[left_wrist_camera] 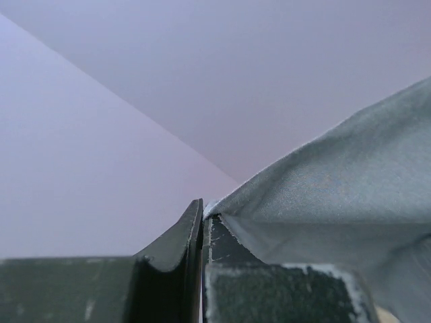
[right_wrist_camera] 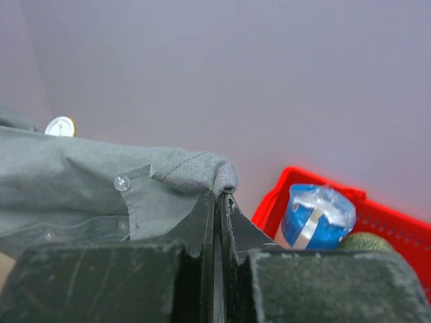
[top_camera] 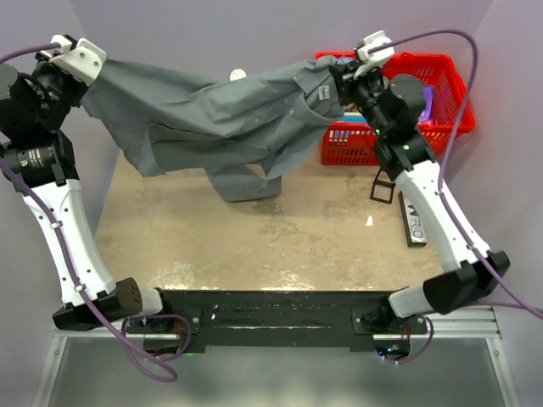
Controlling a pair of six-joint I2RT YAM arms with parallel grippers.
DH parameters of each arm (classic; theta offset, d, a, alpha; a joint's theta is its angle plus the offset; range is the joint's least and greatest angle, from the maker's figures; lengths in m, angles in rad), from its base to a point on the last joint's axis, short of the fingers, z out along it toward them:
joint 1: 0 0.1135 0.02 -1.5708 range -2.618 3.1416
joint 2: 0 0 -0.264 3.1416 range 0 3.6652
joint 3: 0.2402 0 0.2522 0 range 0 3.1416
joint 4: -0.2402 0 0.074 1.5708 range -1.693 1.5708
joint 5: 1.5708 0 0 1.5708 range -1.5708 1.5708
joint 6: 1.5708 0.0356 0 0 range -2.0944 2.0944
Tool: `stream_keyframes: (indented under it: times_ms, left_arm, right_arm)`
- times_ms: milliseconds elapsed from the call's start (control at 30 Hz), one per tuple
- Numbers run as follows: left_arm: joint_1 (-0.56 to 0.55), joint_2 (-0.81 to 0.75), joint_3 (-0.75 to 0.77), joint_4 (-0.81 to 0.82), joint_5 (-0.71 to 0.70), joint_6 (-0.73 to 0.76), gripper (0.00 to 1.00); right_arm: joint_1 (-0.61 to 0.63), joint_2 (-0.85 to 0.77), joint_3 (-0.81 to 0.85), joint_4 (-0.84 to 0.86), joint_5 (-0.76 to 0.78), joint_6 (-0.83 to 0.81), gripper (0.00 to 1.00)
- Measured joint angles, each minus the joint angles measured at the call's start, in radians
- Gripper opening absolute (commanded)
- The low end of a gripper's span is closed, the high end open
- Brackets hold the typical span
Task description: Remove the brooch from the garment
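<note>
The grey garment hangs stretched in the air between my two arms, its lower part drooping to the table. My left gripper is shut on one corner of the cloth at the far left; in the left wrist view the jaws pinch a fabric edge. My right gripper is shut on a buttoned fold at the far right, seen pinched at the tips. The brooch, a small pale round disc, sits on the shirt's upper edge between the grippers, also at the left of the right wrist view.
A red basket stands at the back right, behind my right gripper, with a blue-lidded container in it. A flat dark bar and a small black frame lie on the table at the right.
</note>
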Motion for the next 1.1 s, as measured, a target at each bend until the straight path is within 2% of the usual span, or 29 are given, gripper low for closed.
stream_keyframes:
  times_ms: [133, 367, 600, 733, 867, 1000, 1100]
  left_arm:
    - [0.0, -0.012, 0.073, 0.027, -0.01, 0.009, 0.0]
    - [0.0, -0.084, 0.081, 0.016, -0.024, 0.034, 0.0]
    - [0.0, -0.125, 0.078, -0.039, -0.031, 0.06, 0.0]
    - [0.0, -0.126, -0.016, -0.07, -0.028, 0.072, 0.0]
    - [0.0, -0.11, -0.245, -0.124, -0.003, 0.098, 0.0]
    - [-0.006, -0.023, -0.465, -0.158, 0.018, 0.105, 0.0]
    - [-0.02, 0.089, -0.547, -0.179, 0.021, 0.1, 0.0]
  right_arm:
    - [0.0, -0.113, 0.0, 0.008, -0.026, 0.018, 0.0]
    - [0.0, -0.331, -0.006, -0.058, -0.096, 0.016, 0.0]
    - [0.0, -0.525, -0.167, -0.089, -0.105, 0.026, 0.0]
    - [0.0, -0.499, -0.262, -0.092, -0.103, 0.039, 0.0]
    - [0.0, -0.399, -0.346, -0.105, -0.099, 0.051, 0.0]
    - [0.0, -0.273, -0.467, -0.119, -0.081, 0.051, 0.0]
    - [0.0, -0.195, -0.549, -0.151, -0.045, 0.059, 0.0]
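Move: Out between the raised hands, near the garment's top edge, the brooch sits about 33 cm to the right of the left hand and 6 cm farther out, a little lower. From the right hand it is some 22 cm left and 7 cm ahead. The open table middle is roughly 17 cm back, 23 cm left and 47 cm below the right hand; the red basket stands about 18 cm ahead of that hand, 20 cm right and 37 cm below. Flinging the garment with both hands, fingers still pinching its two corners: they first swing back and up, the right by about 18 cm back and 12 cm up, the left much less, fingertips tilting up. Then both sweep steeply down towards the table by some 35 cm, coming forward again, fingers tipping down through roughly 50 degrees. ##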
